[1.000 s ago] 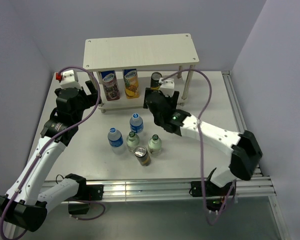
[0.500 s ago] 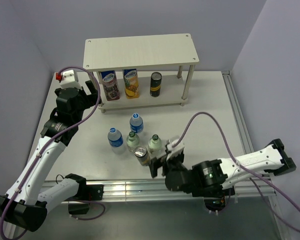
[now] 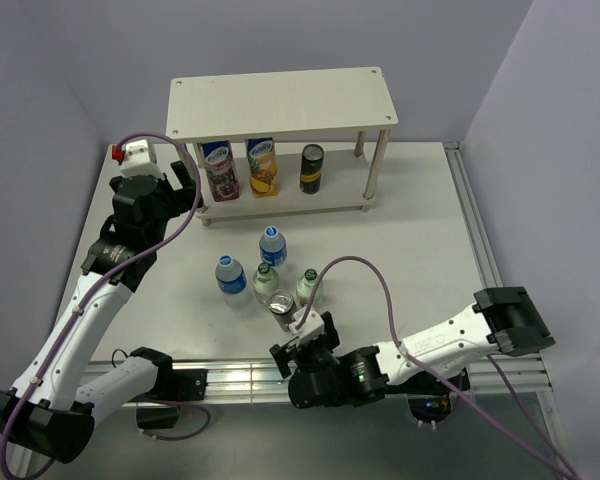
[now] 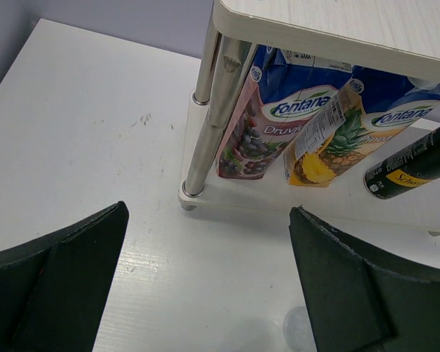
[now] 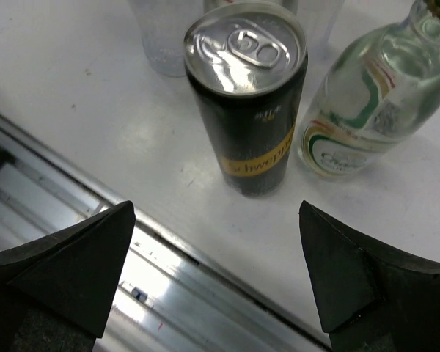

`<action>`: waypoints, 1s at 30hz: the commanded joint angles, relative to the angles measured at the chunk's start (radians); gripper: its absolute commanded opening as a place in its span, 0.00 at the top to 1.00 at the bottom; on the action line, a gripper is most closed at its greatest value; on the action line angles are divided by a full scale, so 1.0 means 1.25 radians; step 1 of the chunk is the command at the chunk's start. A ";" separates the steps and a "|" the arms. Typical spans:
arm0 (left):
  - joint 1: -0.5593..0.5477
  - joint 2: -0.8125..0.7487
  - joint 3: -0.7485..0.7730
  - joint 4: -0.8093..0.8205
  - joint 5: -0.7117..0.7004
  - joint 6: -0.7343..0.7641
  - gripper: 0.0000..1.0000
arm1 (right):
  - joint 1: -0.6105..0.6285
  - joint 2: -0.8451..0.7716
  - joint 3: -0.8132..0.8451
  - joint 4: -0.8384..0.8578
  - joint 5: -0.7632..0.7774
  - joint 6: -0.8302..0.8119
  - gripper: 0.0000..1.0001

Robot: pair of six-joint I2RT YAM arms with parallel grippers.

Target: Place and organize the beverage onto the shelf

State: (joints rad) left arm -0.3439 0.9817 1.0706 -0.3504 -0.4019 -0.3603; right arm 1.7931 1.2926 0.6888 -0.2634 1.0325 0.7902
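Observation:
The shelf point(image 3: 280, 100) stands at the back of the table. One dark can point(image 3: 312, 168) stands on its lower board point(image 4: 279, 199). On the table in front are two blue-labelled plastic bottles point(image 3: 272, 243) point(image 3: 230, 275), two green glass bottles point(image 3: 266, 281) point(image 3: 309, 287) and a second dark can point(image 3: 283, 309). My right gripper point(image 3: 302, 340) hangs low at the near edge, open, facing that can point(image 5: 248, 95), with a glass bottle point(image 5: 367, 95) to the can's right. Open and holding nothing, my left gripper point(image 3: 190, 188) waits by the shelf's left end.
Two tall printed cartons point(image 3: 220, 170) point(image 3: 263, 166) stand on the lower board left of the can. A shelf post point(image 4: 205, 117) is just ahead of my left gripper point(image 4: 205, 220). An aluminium rail point(image 5: 169, 279) runs along the near edge under my right gripper point(image 5: 216, 242).
My right arm has left the dark can on the shelf's lower board and swung back to the near edge, down in front of the can on the table. The left arm has not moved.

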 commanded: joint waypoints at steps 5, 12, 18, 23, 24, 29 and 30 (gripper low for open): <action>-0.002 0.000 0.009 0.012 -0.010 0.010 0.02 | -0.109 0.100 -0.029 0.330 -0.007 -0.162 0.00; -0.002 0.004 0.009 0.012 -0.007 0.011 0.02 | -0.164 0.182 0.004 0.447 -0.037 -0.259 0.00; -0.002 0.002 0.009 0.013 -0.004 0.011 0.02 | -0.184 0.204 0.012 0.468 -0.027 -0.270 0.01; -0.002 0.004 0.009 0.012 0.000 0.010 0.02 | -0.197 0.214 0.014 0.482 -0.011 -0.276 0.04; -0.002 0.004 0.010 0.012 0.000 0.010 0.02 | -0.200 0.218 0.014 0.483 -0.011 -0.274 0.05; -0.002 0.006 0.009 0.012 0.001 0.011 0.02 | -0.213 0.237 0.014 0.486 0.016 -0.264 0.31; -0.002 0.007 0.007 0.013 0.001 0.011 0.02 | -0.216 0.238 0.012 0.488 0.013 -0.263 0.35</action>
State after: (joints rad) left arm -0.3439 0.9882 1.0706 -0.3504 -0.4011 -0.3599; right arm 1.5341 1.5726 0.6743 0.3012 1.0058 0.4454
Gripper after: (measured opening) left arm 0.983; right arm 0.695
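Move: The black can that the right hand goes for stands upright about 9 cm ahead of it and 5 cm to its left, its middle some 4 cm lower. Of the can, one green bottle stands 5 cm farther out and 5 cm to the right, the other about 8 cm farther out and 4 cm to the left; the left water bottle is some 10 cm farther out and 12 cm to the left. From the left hand the can lies about 17 cm back, 21 cm right and 24 cm down. With open fingers, the right hand reaches about 8 cm forward and 4 cm left, sinking some 2.5 cm as it comes in low from the table's front edge until the can stands between its finger pads, while the fingers tip up slightly. Most of the way is covered in the first half; then the hand creeps on and the fingers close by about a third, coming onto both sides of the can just below its rim. ##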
